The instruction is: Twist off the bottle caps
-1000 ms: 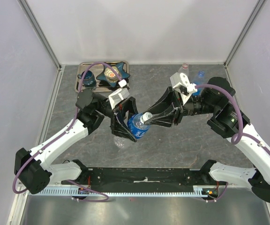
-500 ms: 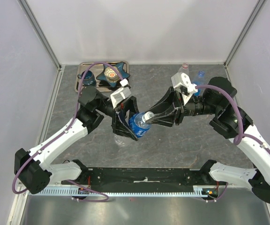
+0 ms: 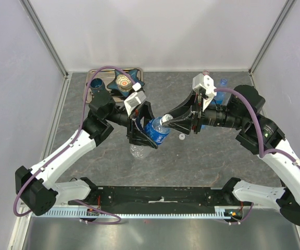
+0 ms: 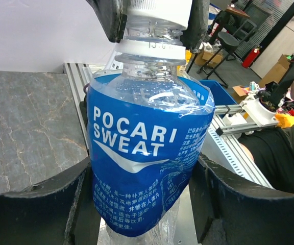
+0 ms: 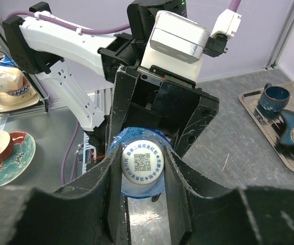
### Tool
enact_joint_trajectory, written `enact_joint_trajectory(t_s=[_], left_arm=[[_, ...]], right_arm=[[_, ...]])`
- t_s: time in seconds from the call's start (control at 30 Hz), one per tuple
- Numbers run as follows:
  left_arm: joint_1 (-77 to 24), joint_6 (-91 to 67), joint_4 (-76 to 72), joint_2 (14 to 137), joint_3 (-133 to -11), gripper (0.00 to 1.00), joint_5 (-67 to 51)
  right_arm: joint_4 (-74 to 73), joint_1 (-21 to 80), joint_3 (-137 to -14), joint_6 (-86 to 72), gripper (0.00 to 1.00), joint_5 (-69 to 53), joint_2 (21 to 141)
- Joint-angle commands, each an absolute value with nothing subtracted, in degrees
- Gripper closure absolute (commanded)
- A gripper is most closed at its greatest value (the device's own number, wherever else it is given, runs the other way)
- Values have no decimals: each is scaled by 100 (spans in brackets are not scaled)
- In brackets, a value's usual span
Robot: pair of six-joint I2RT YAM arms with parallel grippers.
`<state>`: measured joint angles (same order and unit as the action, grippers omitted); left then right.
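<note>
My left gripper (image 3: 149, 131) is shut on the body of a blue-labelled Pocari Sweat bottle (image 4: 147, 132), holding it tilted above the table at the centre. Its white cap (image 5: 143, 164), printed with a QR code, sits on the neck between the fingers of my right gripper (image 3: 168, 121), which is shut on it from the right. In the left wrist view the cap (image 4: 157, 13) shows at the top, pinched by the dark right fingers (image 4: 108, 18). The bottle's clear lower part sticks out under the left gripper. Two more bottles (image 3: 206, 74) (image 3: 223, 82) stand at the back right.
A metal tray (image 3: 91, 94) at the back left holds a dark blue mug (image 3: 96, 83) and a blue star-shaped dish (image 3: 124, 80). A small white round piece (image 3: 182, 137) lies on the table below the right gripper. White walls enclose the table on three sides.
Both grippers have carried the bottle slightly farther from the bases, and the right wrist has turned on the cap. The small white piece on the table has come into view.
</note>
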<state>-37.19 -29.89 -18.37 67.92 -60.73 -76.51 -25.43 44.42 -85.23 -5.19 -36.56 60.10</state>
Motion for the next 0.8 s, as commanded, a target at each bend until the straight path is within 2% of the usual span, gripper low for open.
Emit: enact_joint_trajectory(t_s=[0.0,0.03,0.13,0.4,0.5,0.6,0.7,0.77], left_arm=[[-3709,-2733,-1767,6803,-6363,76,-7427],[-3700,-2725,-1767,6794,-6363,75,-7427],[-3709,-2707,-1758,6794,-6319,75,-7435],[-3709,-2681,-1775,6768,-6293,74,-7436],[-3709,-2672,-1775,6768,-6275,74,-7409],[-3709,-2654,-1767,6776,-6240,74,-7365],[-3709,-2637,-1767,6803,-6232,74,-7339],[-3709,-2637,-1767,6803,-6249,74,-7321]], right_arm=[[-2698,4491,-8666,-536,56,-3305,6047],[-2698,4491,-8666,-536,52,-3279,6056],[-2707,4491,-8666,-554,47,-3234,6073],[-2698,4491,-8710,-580,42,-3173,6126],[-2689,4491,-8727,-606,36,-3147,6126],[-2637,4500,-8806,-703,23,-3103,6126],[-2637,4491,-8903,-826,4,-3015,6152],[-2637,4491,-8956,-913,2,-2858,6161]])
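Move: Between the right hand's finger pads is the bottle cap, practically at its hand point and still on the blue-labelled bottle. That same cap lies roughly 5 cm ahead of the left hand, 3 cm to its right and 11 cm above it. On the table, some 40 cm below the right hand, a loose white cap lies about 10 cm ahead and 6 cm to its right, and a loose blue cap about 16 cm ahead and 17 cm to its right. Letting go of the cap, the right hand spreads its fingers from a partly closed pinch to nearly fully open, with the gap still around the cap. Meanwhile it eases forward about 1.5 cm and sinks about 1 cm, rising slightly at the end, and turns hardly 5 degrees clockwise. The left hand stays nearly in place, keeping its grip round the bottle's label. ##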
